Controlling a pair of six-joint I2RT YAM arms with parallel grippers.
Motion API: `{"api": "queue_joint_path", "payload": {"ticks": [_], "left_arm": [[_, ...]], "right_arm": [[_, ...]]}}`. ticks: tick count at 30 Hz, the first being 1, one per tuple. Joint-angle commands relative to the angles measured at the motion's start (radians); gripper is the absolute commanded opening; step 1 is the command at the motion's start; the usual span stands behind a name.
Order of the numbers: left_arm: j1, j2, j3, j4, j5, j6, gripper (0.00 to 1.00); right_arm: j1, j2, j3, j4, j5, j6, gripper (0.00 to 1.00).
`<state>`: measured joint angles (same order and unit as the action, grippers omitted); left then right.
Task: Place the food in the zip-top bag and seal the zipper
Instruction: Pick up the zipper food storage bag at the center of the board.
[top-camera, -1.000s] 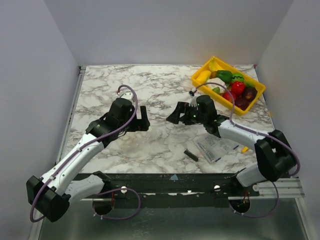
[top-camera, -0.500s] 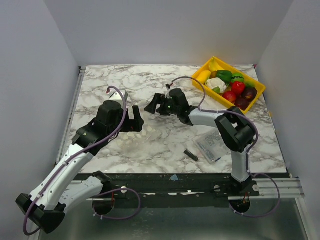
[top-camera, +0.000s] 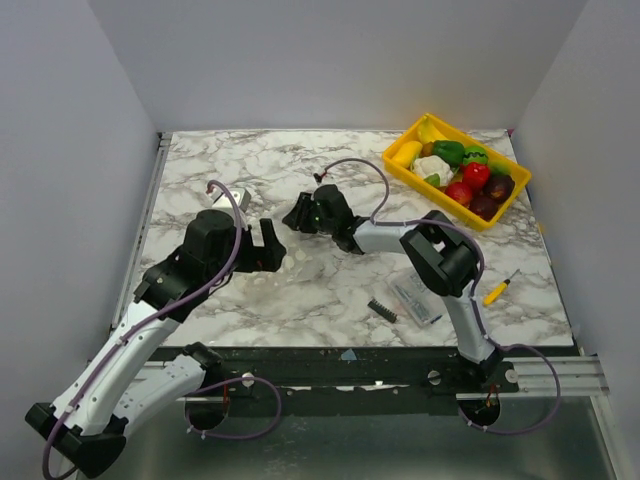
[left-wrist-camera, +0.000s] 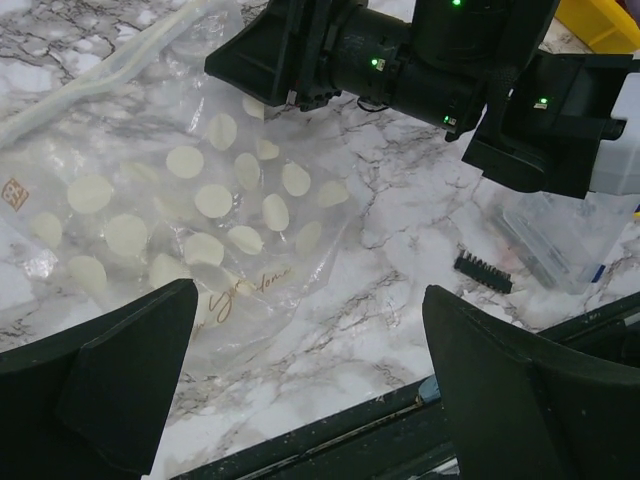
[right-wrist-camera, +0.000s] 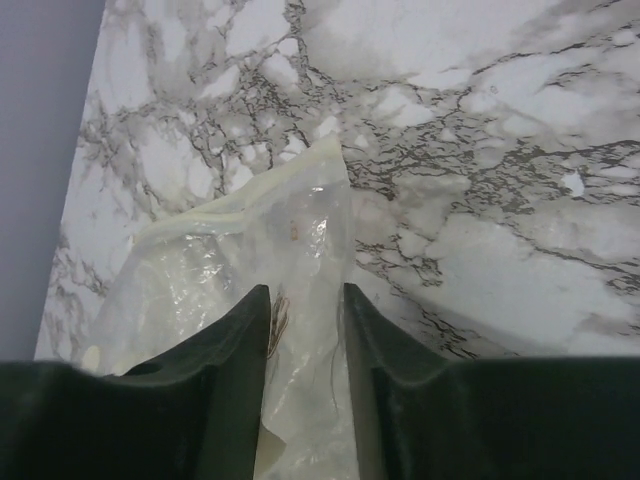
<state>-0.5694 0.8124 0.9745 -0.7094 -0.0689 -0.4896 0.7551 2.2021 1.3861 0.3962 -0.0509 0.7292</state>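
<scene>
The zip-top bag (left-wrist-camera: 180, 200) lies flat on the marble, clear with pale dots. Its zipper (left-wrist-camera: 90, 85) is a thick pale strip along the far edge. My right gripper (right-wrist-camera: 305, 295) straddles a raised fold of the bag (right-wrist-camera: 250, 240) near the zipper (right-wrist-camera: 200, 215); its jaws are narrowed but still apart. In the top view my right gripper (top-camera: 297, 213) sits mid-table. My left gripper (top-camera: 262, 245) faces it, wide open and empty, and hovers at the bag's near side (left-wrist-camera: 310, 300). The food (top-camera: 465, 178) stays in the yellow tray (top-camera: 507, 203).
A small black ridged piece (top-camera: 381, 309) and a flat clear packet (top-camera: 417, 297) lie near the front edge; both show in the left wrist view too. A yellow-handled screwdriver (top-camera: 497, 290) rests at the front right. Grey walls enclose the table.
My right arm has swung left from beside the tray to the bag, and its jaws have narrowed around the film. My left arm has shifted slightly left and up.
</scene>
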Motion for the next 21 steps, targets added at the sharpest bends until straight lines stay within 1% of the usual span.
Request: {"api": "queue_joint_path", "payload": {"ticks": [1, 3, 5, 7, 8, 11, 14, 15, 17, 18, 20, 21], "left_arm": [[0.005, -0.059, -0.046, -0.039, 0.034, -0.072, 0.97], [0.005, -0.093, -0.065, -0.036, 0.039, -0.09, 0.97], [0.005, -0.119, -0.065, -0.049, 0.038, -0.108, 0.97], [0.006, -0.134, -0.046, -0.078, 0.034, -0.12, 0.97], [0.006, -0.136, -0.034, -0.094, 0.032, -0.117, 0.97], [0.008, -0.148, 0.003, -0.13, 0.004, -0.083, 0.97], [0.01, -0.152, 0.044, -0.146, -0.025, -0.009, 0.97], [0.01, -0.147, 0.066, -0.151, -0.032, 0.015, 0.98], [0.012, -0.126, 0.119, -0.166, -0.056, 0.066, 0.98], [0.015, -0.105, 0.151, -0.174, -0.057, 0.092, 0.98], [0.02, -0.068, 0.201, -0.187, -0.05, 0.135, 0.97], [0.028, -0.054, 0.216, -0.185, -0.025, 0.162, 0.97]], "right_arm": [[0.011, -0.046, -0.071, 0.099, 0.096, -0.023, 0.31], [0.011, -0.065, -0.083, 0.125, 0.074, -0.045, 0.2], [0.011, -0.098, -0.095, 0.12, 0.078, -0.074, 0.13], [0.011, -0.152, -0.122, 0.117, 0.077, -0.134, 0.03], [0.009, -0.189, -0.137, 0.124, 0.041, -0.194, 0.01], [0.006, -0.284, -0.166, 0.103, -0.167, -0.408, 0.0], [-0.003, -0.368, -0.163, -0.018, -0.371, -0.57, 0.0], [-0.008, -0.4, -0.16, -0.058, -0.415, -0.613, 0.0], [-0.028, -0.452, -0.162, -0.12, -0.527, -0.663, 0.01], [-0.047, -0.476, -0.172, -0.132, -0.607, -0.677, 0.0], [-0.091, -0.507, -0.19, -0.128, -0.746, -0.675, 0.0], [-0.12, -0.514, -0.195, -0.119, -0.822, -0.654, 0.0]]}}
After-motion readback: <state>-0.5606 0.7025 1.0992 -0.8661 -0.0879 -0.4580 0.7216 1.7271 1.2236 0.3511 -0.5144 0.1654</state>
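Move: The zipper food storage bag lies spread under the half-open right gripper, its far edge between the fingertips. The bag's middle is about 11 cm back, 4 cm left and 3 cm below. From the right hand, the black clip sits some 24 cm back and 24 cm right, and the clear box 18 cm back and 38 cm right. From the left hand, the bag's middle is roughly 8 cm ahead, 2 cm left and 20 cm below. Shut the right gripper on the bag's film near the zipper, sinking slightly as it pinches, then pull the edge up about 17 cm and back 8, the fingers levelling out and swinging some 25 degrees counter-clockwise. Keep the left gripper wide open and draw it 3 cm back and to the left, dipping briefly, then up. ##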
